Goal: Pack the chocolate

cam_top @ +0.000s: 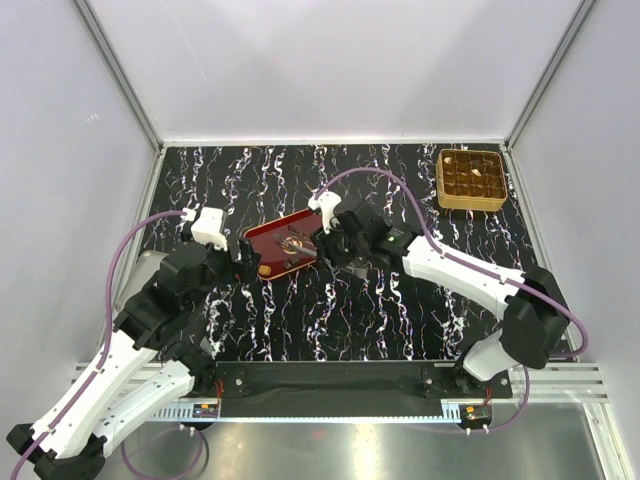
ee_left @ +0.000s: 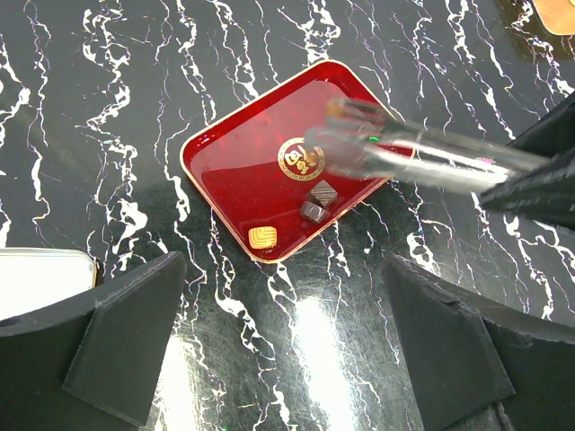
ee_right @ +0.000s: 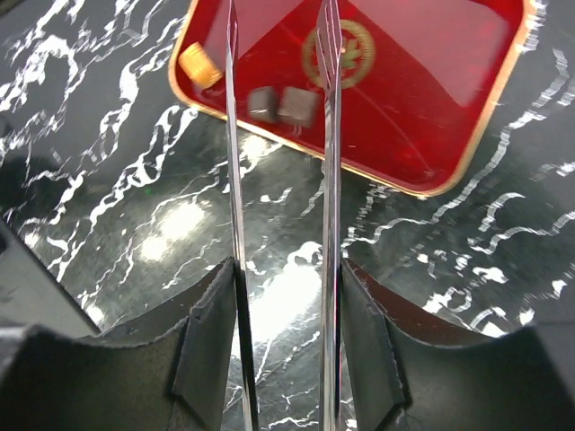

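Observation:
The red tray (cam_top: 285, 245) (ee_left: 243, 153) (ee_right: 422, 99) lies on the marble table and carries three pieces of chocolate: a tan one (ee_left: 262, 237) (ee_right: 199, 65) and two dark brown ones (ee_left: 322, 193) (ee_right: 296, 105) side by side. My right gripper (ee_right: 285, 287) (cam_top: 335, 245) is shut on a pair of metal tongs (ee_right: 331, 135) (ee_left: 404, 154). The tong blades stand apart with nothing between them, reaching over the tray near its gold emblem. My left gripper (ee_left: 287, 323) (cam_top: 245, 258) hangs open over the bare table just left of the tray.
The square golden box (cam_top: 471, 179) with its grid of compartments sits at the far right corner of the table. A white object (ee_left: 40, 278) lies left of the left gripper. Grey walls enclose the table on three sides.

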Controlling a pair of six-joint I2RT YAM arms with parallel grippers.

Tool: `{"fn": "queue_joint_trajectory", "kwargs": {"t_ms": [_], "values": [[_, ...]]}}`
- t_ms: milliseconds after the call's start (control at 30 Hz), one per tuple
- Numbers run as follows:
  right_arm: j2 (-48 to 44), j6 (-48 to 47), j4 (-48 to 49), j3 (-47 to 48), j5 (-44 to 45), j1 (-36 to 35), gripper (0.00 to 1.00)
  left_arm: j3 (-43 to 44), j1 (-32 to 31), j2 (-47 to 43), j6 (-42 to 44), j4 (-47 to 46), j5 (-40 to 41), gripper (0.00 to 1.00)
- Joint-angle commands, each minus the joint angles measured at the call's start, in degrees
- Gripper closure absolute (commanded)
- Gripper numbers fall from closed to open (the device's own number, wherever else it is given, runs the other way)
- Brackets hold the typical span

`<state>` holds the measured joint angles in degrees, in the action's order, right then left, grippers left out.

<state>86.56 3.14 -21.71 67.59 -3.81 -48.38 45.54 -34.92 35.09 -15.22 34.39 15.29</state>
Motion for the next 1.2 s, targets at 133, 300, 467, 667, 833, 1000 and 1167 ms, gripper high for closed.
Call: {"fn": "queue_joint_trajectory", "kwargs": {"t_ms": [133,300,467,667,833,1000,1167], "values": [[4.13,-2.79,2.73,4.74,-1.90,-3.38,0.46,0.25,0.11,-0.20,0.28,-2.05,1.41,0.01],[7.30,-4.80,2.03,6.58,-2.25,-5.41,0.46,0.34,0.11,-0.37,0.19,-2.05,1.41,0.01],[9.32,-5.60,1.50,7.73,-1.29,-7.08,0.47,0.25,0.11,-0.46,0.19,-2.05,1.32,0.01],[10.82,-6.04,0.97,8.17,-0.76,-8.31,0.48,0.34,0.11,-0.46,0.19,-2.05,1.32,0.01],[11.43,-6.04,0.97,7.64,-0.14,-8.75,0.49,0.25,0.11,-0.46,0.19,-2.05,1.24,0.01],[11.96,-6.30,0.54,7.64,0.21,-8.84,0.49,0.34,0.11,-0.29,0.19,-2.05,1.23,0.01],[13.36,-6.39,0.27,8.34,1.62,-9.10,0.50,0.34,0.11,-0.37,0.19,-1.96,1.32,0.01]]}}
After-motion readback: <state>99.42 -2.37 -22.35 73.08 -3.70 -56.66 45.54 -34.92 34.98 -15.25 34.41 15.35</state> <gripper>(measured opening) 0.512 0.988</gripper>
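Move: From my right hand, which carries the long metal prongs, the gold-wrapped chocolate in the near-left corner of the red tray lies about 14 cm left, 2 cm ahead and 15 cm below. The two brown chocolates sit some 7 cm to the right of it and 3 cm farther out; the tray's gold emblem is about 9 cm ahead of my right hand and 7 cm left. From my left hand, the gold-wrapped chocolate is roughly 6 cm ahead, 2 cm right and 22 cm below. I swing my right hand over the tray towards the gold-wrapped chocolate, leftwards about 5 cm and a little back while sinking, turning some 12 degrees counter-clockwise. Then I go mostly straight down, about 5 cm lower in all, with the half-open prongs keeping their spread and their tips coming down on either side of that chocolate. ##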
